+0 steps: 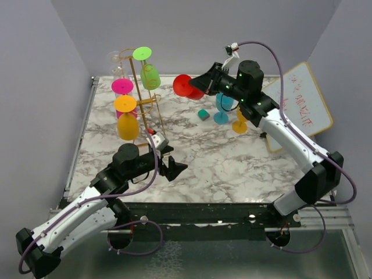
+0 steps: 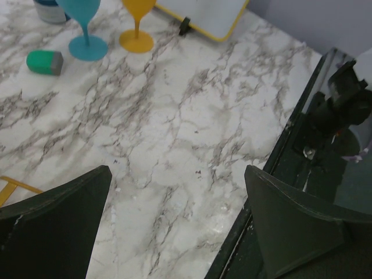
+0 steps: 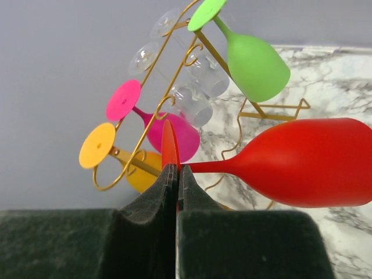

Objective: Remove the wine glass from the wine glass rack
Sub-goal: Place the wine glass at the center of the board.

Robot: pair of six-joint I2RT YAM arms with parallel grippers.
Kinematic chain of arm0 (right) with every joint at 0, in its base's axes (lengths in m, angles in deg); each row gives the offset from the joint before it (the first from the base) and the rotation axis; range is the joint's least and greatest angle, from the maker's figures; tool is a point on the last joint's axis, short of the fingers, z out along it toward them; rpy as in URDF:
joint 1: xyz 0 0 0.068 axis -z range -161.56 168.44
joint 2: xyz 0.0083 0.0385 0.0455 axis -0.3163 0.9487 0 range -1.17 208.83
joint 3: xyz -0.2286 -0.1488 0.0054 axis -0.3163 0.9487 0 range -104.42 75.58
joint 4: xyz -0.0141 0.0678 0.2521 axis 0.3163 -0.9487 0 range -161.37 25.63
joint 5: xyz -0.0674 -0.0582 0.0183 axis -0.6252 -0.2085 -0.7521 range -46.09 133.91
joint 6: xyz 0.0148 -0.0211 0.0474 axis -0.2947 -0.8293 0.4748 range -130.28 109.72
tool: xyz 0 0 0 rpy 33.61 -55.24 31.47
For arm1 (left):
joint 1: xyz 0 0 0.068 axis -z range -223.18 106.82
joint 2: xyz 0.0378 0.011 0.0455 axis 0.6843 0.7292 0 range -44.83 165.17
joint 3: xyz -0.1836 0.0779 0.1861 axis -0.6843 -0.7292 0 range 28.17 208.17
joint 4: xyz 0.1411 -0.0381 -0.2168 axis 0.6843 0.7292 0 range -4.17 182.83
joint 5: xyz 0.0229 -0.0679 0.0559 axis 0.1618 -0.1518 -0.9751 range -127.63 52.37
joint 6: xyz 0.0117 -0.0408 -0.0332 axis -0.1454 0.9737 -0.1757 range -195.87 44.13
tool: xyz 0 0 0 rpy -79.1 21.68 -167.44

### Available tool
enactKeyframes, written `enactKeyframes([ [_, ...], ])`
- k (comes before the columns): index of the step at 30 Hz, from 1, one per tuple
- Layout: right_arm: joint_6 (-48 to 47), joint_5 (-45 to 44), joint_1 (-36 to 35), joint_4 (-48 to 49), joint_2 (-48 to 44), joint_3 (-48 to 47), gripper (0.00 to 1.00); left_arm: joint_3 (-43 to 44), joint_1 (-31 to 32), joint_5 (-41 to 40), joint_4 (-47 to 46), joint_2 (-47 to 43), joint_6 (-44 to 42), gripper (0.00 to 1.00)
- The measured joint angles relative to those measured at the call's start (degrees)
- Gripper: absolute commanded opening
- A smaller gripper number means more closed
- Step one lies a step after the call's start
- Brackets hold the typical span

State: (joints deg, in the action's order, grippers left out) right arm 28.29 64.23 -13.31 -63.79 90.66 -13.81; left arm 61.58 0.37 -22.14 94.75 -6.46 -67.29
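A red wine glass (image 1: 185, 86) (image 3: 302, 160) hangs in the air to the right of the gold wire wine glass rack (image 1: 142, 87) (image 3: 174, 75), lying on its side and clear of the rack's hooks. My right gripper (image 1: 200, 87) (image 3: 176, 168) is shut on the thin edge of its round foot. On the rack hang a green glass (image 1: 150, 75) (image 3: 256, 64), a pink glass (image 1: 122, 87), a yellow glass (image 1: 128, 125) and clear glasses (image 1: 116, 58). Well above the marble near the table's front edge, my left gripper (image 1: 174, 168) (image 2: 177, 174) is open and holds nothing.
A teal glass (image 1: 222, 107) (image 2: 84, 23) and an orange glass (image 1: 240, 122) (image 2: 138, 23) stand upright under the right arm, beside a green eraser (image 1: 203, 114) (image 2: 45, 61). A yellow-framed whiteboard (image 1: 302, 104) lies at the right edge. Grey walls close in the table.
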Motion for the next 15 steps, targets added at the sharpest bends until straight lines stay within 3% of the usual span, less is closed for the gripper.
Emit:
enactKeyframes([
  [9,-10.88,-0.39,0.0,-1.03,-21.4,16.98,0.01,0.66,0.0,3.5,-5.11,-2.14,3.1,0.97],
  [15,-15.85,4.39,0.0,-2.45,-26.08,24.2,0.01,-1.75,0.0,5.01,-13.03,-1.57,7.21,0.97],
])
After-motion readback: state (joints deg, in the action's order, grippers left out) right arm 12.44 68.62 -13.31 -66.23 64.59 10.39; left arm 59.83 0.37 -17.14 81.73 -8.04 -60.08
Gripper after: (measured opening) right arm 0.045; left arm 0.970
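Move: The red wine glass, already pinched by its stem near the foot in the right hand, is on its way to the open left gripper, which lies about 21 cm back, 4 cm left and 16 cm below that hand. On the table, the blue glass stands some 8 cm ahead and 13 cm right of the right hand, the orange glass 4 cm ahead and 22 cm right. From the left hand, the red glass hangs about 21 cm ahead, 5 cm right and 11 cm up. The red wine glass, still gripped by the stem with its foot uppermost, is carried back about 10 cm and right some 6 cm by the right hand, away from the rack and nearer the left gripper. The path stays nearly level, then dips at the end as the fingers tilt up. The left hand, fingers still wide open, rises about 5 cm with a slight roll to meet it. ##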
